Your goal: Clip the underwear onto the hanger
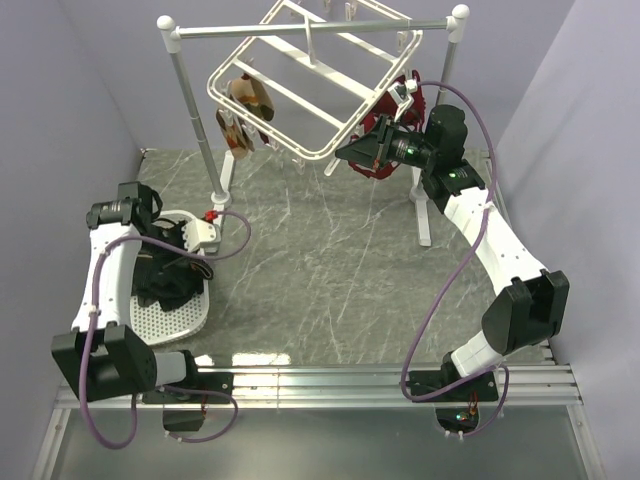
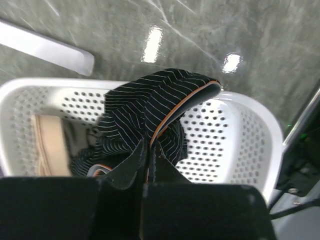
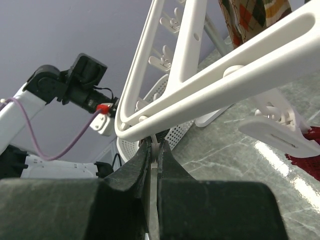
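The underwear (image 2: 150,105), black with thin white stripes and an orange-edged band, lies bunched in a white perforated basket (image 2: 250,115). My left gripper (image 2: 149,145) is shut on a fold of it, and from above it reaches down into the basket (image 1: 185,315) over the dark fabric (image 1: 160,280). The hanger (image 1: 300,90), a white barred frame, hangs tilted from the rail. At its low near corner, my right gripper (image 1: 342,153) is shut on a small white clip (image 3: 154,148) just under the frame's edge (image 3: 215,80).
A white two-post rail stand (image 1: 310,28) holds the frame at the back. A tan-and-red argyle garment (image 1: 245,110) hangs at the frame's left and a dark red bra (image 1: 385,130) behind my right wrist. A beige garment (image 2: 50,145) also lies in the basket.
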Controlling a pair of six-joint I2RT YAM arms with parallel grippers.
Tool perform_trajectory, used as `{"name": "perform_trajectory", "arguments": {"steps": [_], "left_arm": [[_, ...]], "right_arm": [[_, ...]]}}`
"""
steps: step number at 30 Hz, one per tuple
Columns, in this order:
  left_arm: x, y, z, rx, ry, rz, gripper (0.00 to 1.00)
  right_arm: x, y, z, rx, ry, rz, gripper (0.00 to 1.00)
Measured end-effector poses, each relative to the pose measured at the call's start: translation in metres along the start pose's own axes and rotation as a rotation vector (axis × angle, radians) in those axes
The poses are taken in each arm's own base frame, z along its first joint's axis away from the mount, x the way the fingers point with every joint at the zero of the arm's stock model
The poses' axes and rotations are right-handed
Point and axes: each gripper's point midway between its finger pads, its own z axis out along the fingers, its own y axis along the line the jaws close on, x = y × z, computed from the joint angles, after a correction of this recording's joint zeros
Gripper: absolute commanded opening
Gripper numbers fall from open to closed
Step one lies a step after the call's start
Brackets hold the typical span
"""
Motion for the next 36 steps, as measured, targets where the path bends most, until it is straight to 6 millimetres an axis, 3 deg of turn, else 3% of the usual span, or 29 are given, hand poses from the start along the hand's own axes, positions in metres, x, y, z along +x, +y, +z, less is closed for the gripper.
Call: {"name": "perform_trajectory", "arguments": {"steps": [2,5,12,16,20,26,30,36], "left_arm": [[0.002,-0.001,0.002,0.022,0.016,-0.066,0.0],[-0.011,0.006,-0.004,0.006,0.017,-0.108,0.0],[-0.09,0.012,-0.031,-0.059,-0.093,-0.086,0.0],[-0.122,0.009,-0.041,-0.065,-0.161,-0.08,0.0],[-0.149,-0.006,-0.044,-0.028,-0.199,-0.076,0.0],[-0.229,-0.044,-0.054,0.061,-0.306,0.016,0.0],[-0.264,-0.041,-0.046,0.071,-0.321,-0.023,0.0],[-0.302,-0.033,-0.003,0.089,-0.263,-0.14,0.0]], "right_arm": [[0.0,0.0,0.0,0.0,0.0,-0.001,0.0],[0.0,0.0,0.0,-0.001,-0.001,-0.002,0.0],[-0.004,0.003,0.002,-0.007,0.0,-0.004,0.0],[-0.006,0.005,0.002,-0.009,-0.003,-0.008,0.0],[-0.006,0.005,0.002,-0.01,-0.004,-0.009,0.0],[-0.007,0.006,0.002,-0.014,-0.008,-0.01,0.0],[-0.008,0.008,0.003,-0.017,-0.011,-0.005,0.0],[-0.012,0.014,0.005,-0.035,-0.025,-0.006,0.0]]}}
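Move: The clip that the right fingers still pinch, under the hanger's near corner, is where the left hand, shut on the striped underwear, is heading: roughly 12 cm ahead, 30 cm to its right and 21 cm above it. For the right hand that clip lies level, about 1 cm to its left. The hanger's near corner sits 4 cm left of the clip and 2 cm above; the red bra hangs about 10 cm ahead of the right hand, 8 cm to its right and 5 cm below. The basket's middle lies some 5 cm left of the left hand, level in depth and 14 cm below. Sweeping right and up in one quick carry, the left hand takes the pinched striped underwear some 27 cm across from the basket towards the clip, rising about 15 cm and sinking back a couple at the end. Its fingers stay shut and swing some 15 degrees to point more to the right. The right hand keeps its pinch on the clip, easing up 1.5 cm. ##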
